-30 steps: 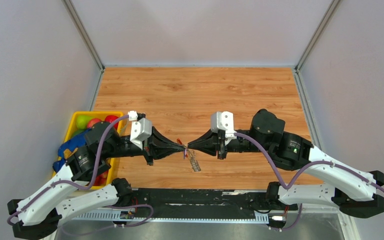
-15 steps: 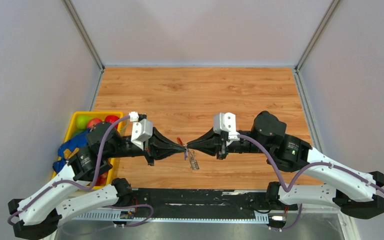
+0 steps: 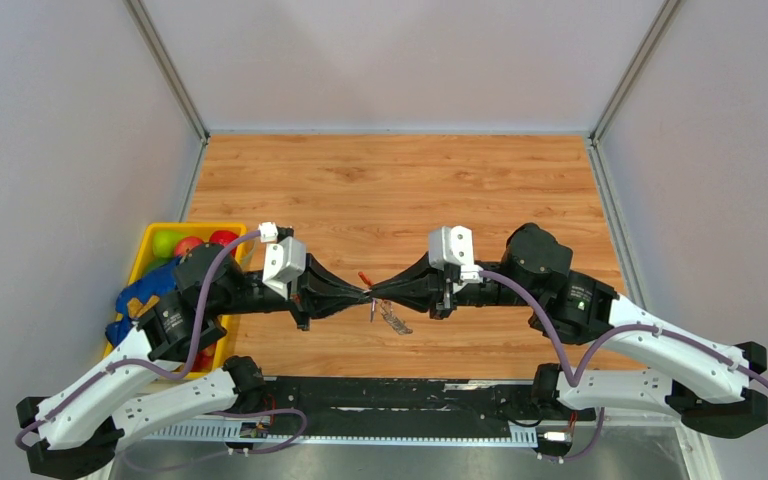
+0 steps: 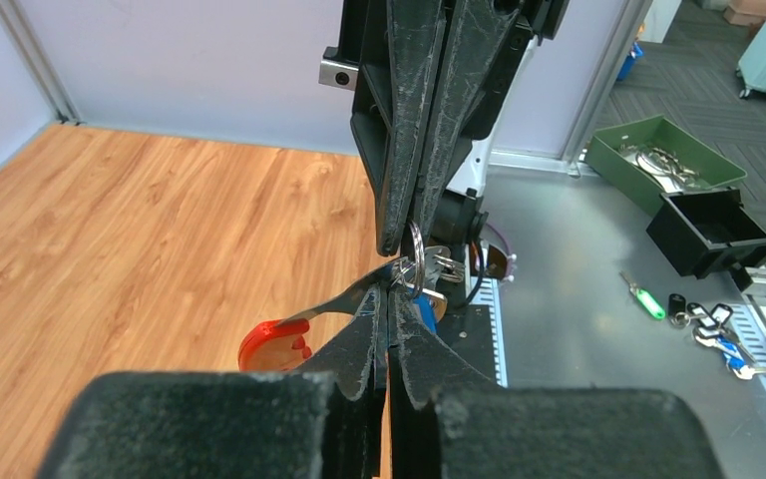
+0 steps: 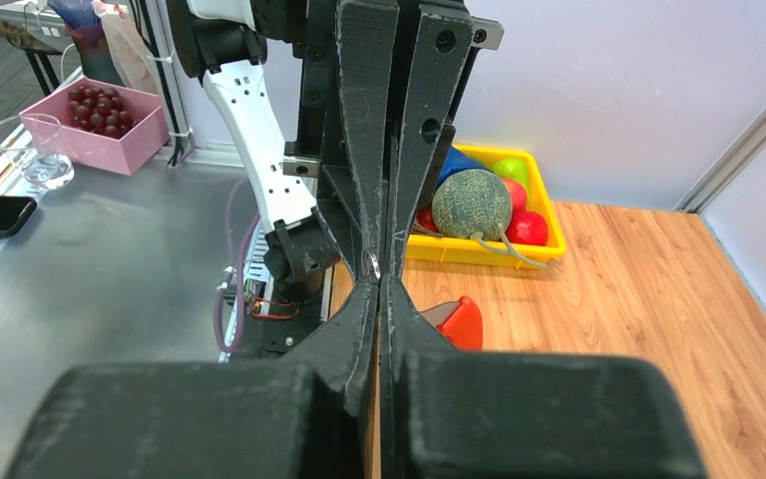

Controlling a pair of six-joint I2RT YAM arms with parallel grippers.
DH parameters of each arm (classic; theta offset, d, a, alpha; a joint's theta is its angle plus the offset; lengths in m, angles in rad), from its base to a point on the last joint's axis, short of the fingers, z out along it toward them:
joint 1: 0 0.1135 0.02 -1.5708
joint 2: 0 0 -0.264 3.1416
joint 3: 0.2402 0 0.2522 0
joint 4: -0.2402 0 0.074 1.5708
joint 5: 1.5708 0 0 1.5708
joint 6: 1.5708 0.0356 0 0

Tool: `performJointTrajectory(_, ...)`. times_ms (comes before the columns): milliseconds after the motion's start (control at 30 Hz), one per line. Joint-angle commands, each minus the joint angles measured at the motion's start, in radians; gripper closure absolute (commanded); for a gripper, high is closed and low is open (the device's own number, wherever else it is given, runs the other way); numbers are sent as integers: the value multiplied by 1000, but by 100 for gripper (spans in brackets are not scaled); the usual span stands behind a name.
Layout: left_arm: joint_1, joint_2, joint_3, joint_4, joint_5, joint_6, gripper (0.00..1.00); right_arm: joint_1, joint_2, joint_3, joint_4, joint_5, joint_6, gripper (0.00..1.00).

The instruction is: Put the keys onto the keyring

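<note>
My left gripper [image 3: 364, 295] and right gripper [image 3: 381, 293] meet tip to tip above the front middle of the table, both shut. The keyring [image 3: 363, 279] sticks up and back from that meeting point. In the left wrist view its red loop [image 4: 274, 344] runs by a grey strip into the shut left gripper [image 4: 391, 294]. The keys [image 3: 393, 319] dangle just below the tips. Their silver ring [image 4: 414, 257] sits at the right fingertips [image 4: 399, 235], with the blue tag [image 4: 425, 315] behind. The right wrist view shows the right gripper [image 5: 377, 279] pinching that ring [image 5: 372, 264], with the keyring [image 5: 462, 321] beyond.
A yellow bin [image 3: 149, 243] of fruit stands at the table's left edge beside the left arm, with a melon [image 5: 471, 203] in it. Walls close in the table on three sides. A green tray [image 4: 663, 150] and a black box [image 4: 718, 232] sit off the table.
The dangling keys have swung slightly to the right and up. Both grippers stay shut tip to tip, and the right wrist has shifted a little.
</note>
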Motion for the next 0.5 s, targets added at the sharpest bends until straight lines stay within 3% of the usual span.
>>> performJointTrajectory(0,3,1,2,1,-27,-2,91,4,-21,-7,100,-11,19,100)
performJointTrajectory(200,3,-33,0,-56,-111,3,61,2,-40,-33,101,35,20,100)
performJointTrajectory(467,2,-104,-9,-140,-260,8,43,2,-64,-75,101,107,25,100)
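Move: The keyring sits between the two sets of fingertips, about 2 cm to the right of the left hand and 1 cm higher, and some 2 cm to the left of the right hand at about its height. From the left hand, the blue tag hangs about 1 cm back, 2 cm right and 3 cm lower. The red handle of the metal tool lies around 4 cm ahead, 1 cm right and 4 cm lower. The hanging bunch is let go by the left fingertips, which open a little over halfway as that hand eases forward and then pulls away to the left, about 3 cm in all, turning roughly 10 degrees counter-clockwise. The keyring stays pinched in the shut right fingers, and that hand sinks about 1 cm while drifting slightly forward. ##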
